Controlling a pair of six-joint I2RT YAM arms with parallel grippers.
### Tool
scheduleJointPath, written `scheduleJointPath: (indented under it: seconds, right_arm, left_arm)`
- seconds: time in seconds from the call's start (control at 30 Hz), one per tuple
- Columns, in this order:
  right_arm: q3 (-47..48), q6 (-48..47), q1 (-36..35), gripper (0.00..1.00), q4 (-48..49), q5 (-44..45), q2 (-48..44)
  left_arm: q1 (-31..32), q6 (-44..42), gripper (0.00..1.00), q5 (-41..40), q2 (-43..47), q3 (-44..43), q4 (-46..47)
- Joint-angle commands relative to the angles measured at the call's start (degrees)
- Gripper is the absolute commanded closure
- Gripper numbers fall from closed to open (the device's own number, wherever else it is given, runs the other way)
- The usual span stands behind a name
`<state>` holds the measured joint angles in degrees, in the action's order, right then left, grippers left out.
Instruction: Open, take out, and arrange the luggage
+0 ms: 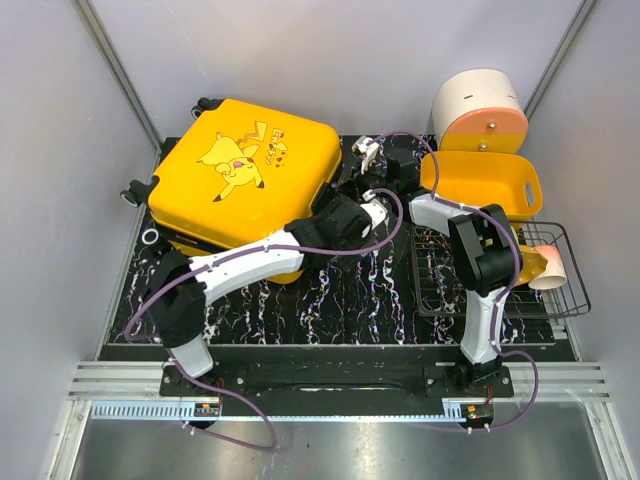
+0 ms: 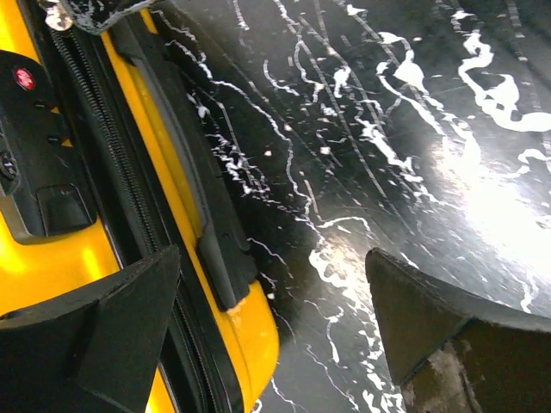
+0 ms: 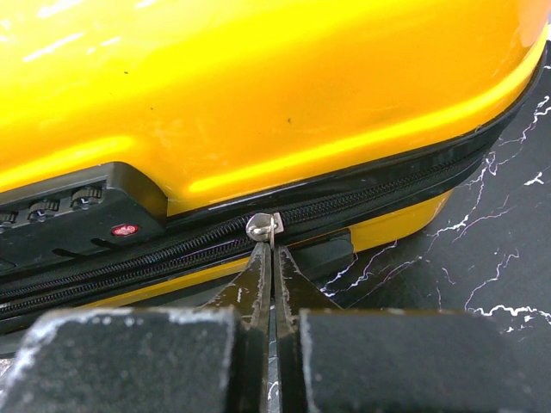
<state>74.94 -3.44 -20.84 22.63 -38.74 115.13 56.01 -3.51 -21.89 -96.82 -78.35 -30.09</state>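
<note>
The luggage (image 1: 240, 185), a glossy yellow hard-shell case with a cartoon print, lies flat on the left of the black marbled mat, lid up. In the right wrist view its side fills the frame, with the black zip and the combination lock (image 3: 77, 211). My right gripper (image 3: 273, 254) is shut on the silver zip pull (image 3: 263, 227); from above it is at the case's right edge (image 1: 366, 152). My left gripper (image 2: 275, 331) stands open over the mat beside the case's lower corner (image 2: 254, 335), holding nothing. One finger (image 2: 103, 335) overlaps the case side near the black side handle (image 2: 185, 163).
A yellow plastic basket (image 1: 530, 185) sits at the back right. Behind it is a white and orange round container (image 1: 480, 110). A black wire rack (image 1: 570, 260) at the right holds a pale cup (image 1: 550, 268). The small ring (image 1: 150, 237) at the case's left is one of its wheels.
</note>
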Motion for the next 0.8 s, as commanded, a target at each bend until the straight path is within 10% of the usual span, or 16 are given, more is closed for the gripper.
scheduleJointPath:
  seconds: [0.0, 0.77]
  right_arm:
    - [3.11, 1.24, 0.27, 1.00, 4.08, -1.95, 0.09]
    - [2.85, 1.95, 0.63, 1.00, 5.05, -2.48, 1.32]
  left_arm:
    - [-0.99, -1.76, 0.07, -7.03, -3.11, -3.92, 2.31]
    - [-2.05, -0.97, 0.11, -5.88, -8.92, -9.72, 1.61]
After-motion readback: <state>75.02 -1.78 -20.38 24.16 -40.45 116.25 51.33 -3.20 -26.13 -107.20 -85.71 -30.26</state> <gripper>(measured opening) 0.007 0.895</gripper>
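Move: The black side handle on the case's lower shell has its middle about 8 cm ahead of my left hand, 5 cm to the left and 6 cm below. The zipper pull is roughly 17 cm ahead and 3 cm left, 1 cm lower; the combination lock is about 9 cm ahead and 7 cm left, at hand height. My right hand has the pull in its fingertips, about 1 cm to its left and level; from it the handle lies some 9 cm back, 3 cm left and 5 cm below. With its fingers wide open, I ease my left hand about 5 cm forward along the handle side of the case, towards the side handle and my right gripper. It sinks 2 to 3 cm on the way and turns slightly counter-clockwise, then stops going forward. My right hand stays put and keeps the zipper pull pinched in its shut fingers. ##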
